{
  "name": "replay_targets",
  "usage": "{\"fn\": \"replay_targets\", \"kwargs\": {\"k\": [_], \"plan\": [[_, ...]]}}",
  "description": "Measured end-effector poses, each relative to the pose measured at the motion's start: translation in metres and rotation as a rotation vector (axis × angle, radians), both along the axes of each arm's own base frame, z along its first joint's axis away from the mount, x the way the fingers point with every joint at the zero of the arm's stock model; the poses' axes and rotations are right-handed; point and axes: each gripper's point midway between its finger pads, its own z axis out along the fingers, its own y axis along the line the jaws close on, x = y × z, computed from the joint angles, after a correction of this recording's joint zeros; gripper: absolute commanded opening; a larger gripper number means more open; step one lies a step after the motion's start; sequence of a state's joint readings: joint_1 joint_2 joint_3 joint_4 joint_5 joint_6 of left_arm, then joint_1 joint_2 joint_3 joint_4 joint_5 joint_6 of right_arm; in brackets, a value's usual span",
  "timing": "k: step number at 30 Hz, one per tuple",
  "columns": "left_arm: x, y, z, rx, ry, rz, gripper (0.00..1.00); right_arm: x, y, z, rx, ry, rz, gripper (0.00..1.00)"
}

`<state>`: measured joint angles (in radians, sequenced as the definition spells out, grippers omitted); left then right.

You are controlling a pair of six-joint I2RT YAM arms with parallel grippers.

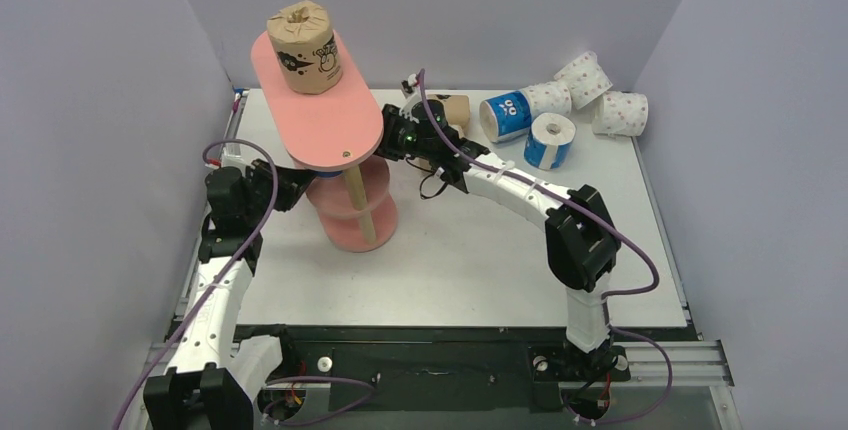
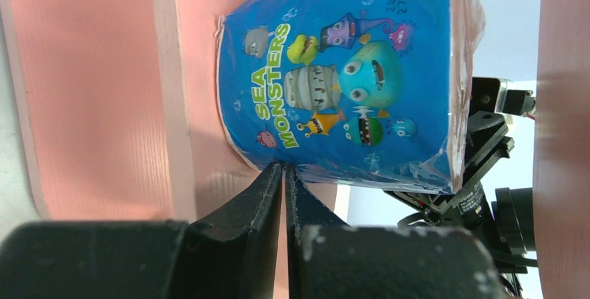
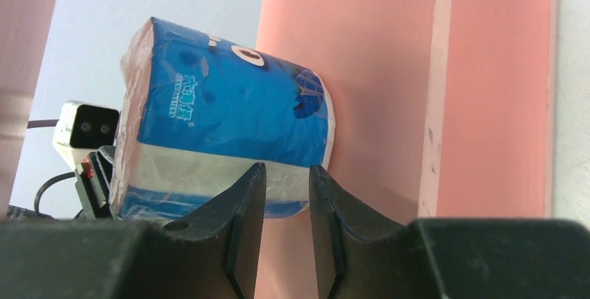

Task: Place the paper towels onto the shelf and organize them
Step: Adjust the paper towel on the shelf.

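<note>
The salmon-pink shelf [image 1: 320,115] stands left of centre, with a brown paper towel roll [image 1: 300,47] on its top board. On a lower tier, hidden from above by that board, sits a blue "Sea Monsters" roll [image 2: 341,83] [image 3: 229,111]. My left gripper [image 2: 284,165] is shut, its tips touching the roll's lower edge. From the opposite side my right gripper [image 3: 286,167] [image 1: 393,135] stands narrowly open, tips against the roll's clear wrap, with pink board showing between the fingers.
Loose on the table at the back right lie two more brown rolls [image 1: 452,110], two blue rolls [image 1: 505,115] [image 1: 550,140] and three white pink-dotted rolls [image 1: 583,75] [image 1: 548,98] [image 1: 620,112]. Purple-grey walls close in on three sides.
</note>
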<state>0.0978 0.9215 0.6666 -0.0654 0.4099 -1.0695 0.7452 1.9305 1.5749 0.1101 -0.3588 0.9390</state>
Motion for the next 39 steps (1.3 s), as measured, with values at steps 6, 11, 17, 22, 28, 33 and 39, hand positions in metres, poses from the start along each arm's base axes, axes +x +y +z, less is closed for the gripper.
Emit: {"fn": "replay_targets", "kwargs": {"k": [6, 11, 17, 22, 28, 33, 39], "plan": [[0.017, 0.007, -0.003, 0.004, 0.008, 0.024, 0.05, 0.015, 0.012, 0.004, 0.022, 0.002, 0.005, 0.27], [0.033, 0.011, -0.006, 0.004, 0.015, 0.031, 0.05, 0.025, 0.013, 0.001, 0.028, 0.011, 0.0, 0.27], [0.052, 0.014, -0.008, 0.004, 0.018, 0.032, 0.05, 0.037, 0.013, -0.007, 0.032, 0.035, -0.006, 0.27], [0.064, 0.018, -0.009, 0.004, 0.022, 0.042, 0.05, 0.05, 0.019, -0.003, 0.049, 0.028, -0.006, 0.28], [0.071, 0.027, -0.009, 0.008, 0.02, 0.071, 0.05, 0.066, 0.025, 0.01, 0.071, 0.01, -0.008, 0.28], [0.079, 0.031, -0.009, 0.008, 0.015, 0.082, 0.04, 0.076, 0.031, 0.014, 0.089, 0.006, -0.011, 0.29], [0.091, 0.033, -0.018, -0.011, 0.042, 0.091, 0.05, 0.09, 0.038, 0.007, 0.103, 0.021, -0.016, 0.29]]}}
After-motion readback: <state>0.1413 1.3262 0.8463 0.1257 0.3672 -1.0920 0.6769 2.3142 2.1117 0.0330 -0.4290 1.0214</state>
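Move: The blue paper towel stands upright on the middle deck of the shelf. Its middle is about 5 cm ahead of the left fingers and 3 cm to their right; from the right fingers it is 2 cm ahead and 5 cm left. It sits about 3 cm above both. The brown roll on the top deck is roughly 17 cm straight ahead of the left hand and 17 cm up. A brown roll lies on the table some 13 cm ahead of the right hand, 13 cm right and 12 cm down. Keep both grippers low against the near side of the blue paper towel, the left one shut and the right one slightly open, and push it forward along the middle deck under the top deck. Take both hands about 9 cm forward and 3.5 cm left together, along the shelf's slant, letting the left sink nearly 2 cm at the same time. ##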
